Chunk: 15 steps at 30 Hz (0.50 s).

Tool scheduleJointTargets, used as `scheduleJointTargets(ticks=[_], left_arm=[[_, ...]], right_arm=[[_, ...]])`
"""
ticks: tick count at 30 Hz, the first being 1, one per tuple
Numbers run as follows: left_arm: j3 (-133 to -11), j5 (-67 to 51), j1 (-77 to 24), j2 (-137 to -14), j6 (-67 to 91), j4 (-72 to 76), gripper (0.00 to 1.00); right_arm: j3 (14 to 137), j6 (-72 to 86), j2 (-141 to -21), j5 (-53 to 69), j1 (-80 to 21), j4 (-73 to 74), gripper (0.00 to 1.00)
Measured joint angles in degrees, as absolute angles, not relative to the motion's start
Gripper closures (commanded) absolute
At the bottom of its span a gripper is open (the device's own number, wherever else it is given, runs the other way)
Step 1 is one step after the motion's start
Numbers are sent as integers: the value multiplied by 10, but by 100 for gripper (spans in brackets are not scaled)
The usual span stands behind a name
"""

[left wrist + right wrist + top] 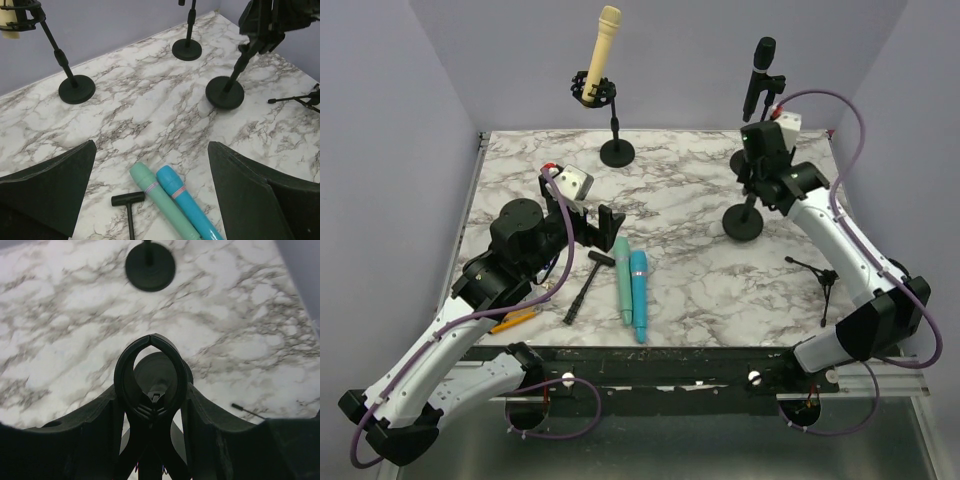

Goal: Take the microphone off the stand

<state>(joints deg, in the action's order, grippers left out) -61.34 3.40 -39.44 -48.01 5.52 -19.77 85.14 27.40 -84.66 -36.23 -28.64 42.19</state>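
A beige microphone (603, 50) sits in the clip of the back-left stand (617, 152). A black microphone (760, 70) sits in a stand at the back right. A third stand (744, 222) has an empty ring clip (150, 372). My right gripper (760, 175) is shut on that clip, with a finger on each side in the right wrist view (150, 395). My left gripper (600, 228) is open and empty, well above a teal microphone (150, 187) and a blue microphone (177, 192) that lie side by side on the table.
A small black T-shaped tool (582, 285) lies left of the teal microphone. A yellow pencil (515, 320) lies at the front left. A small black tripod (820, 275) stands at the front right. Purple walls close in the marble table (690, 190).
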Motion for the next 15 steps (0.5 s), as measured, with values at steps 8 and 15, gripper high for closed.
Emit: scheduleJointTargets(ticks=[8, 15], left_arm=[[-613, 27, -394, -478, 59, -198, 2], [-613, 20, -394, -478, 63, -198, 2]], right_arm=[[918, 237, -889, -326, -96, 409, 80], [938, 232, -941, -275, 33, 408, 79]])
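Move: The emptied microphone stand is already in the right hand. The bare spot it is being taken to, inside the table's right edge, lies about 23 cm right of that hand, 6 cm ahead and roughly 24 cm below. The black microphone's stand has its foot some 20 cm ahead and 4 cm right, equally low; the small tripod is about 14 cm back and 23 cm right, 20 cm down. From the left hand, the bare spot is some 60 cm right, 22 cm ahead and 33 cm below. The emptied stand, still gripped by its upper part, is swept quickly to the right by the right hand, about 20 cm with some 5 cm forward, towards the table's right edge beyond the tripod. The hand lifts a little first and then sinks by about 3 cm, turning clockwise roughly 25 degrees as it goes; the fingers keep their hold. ##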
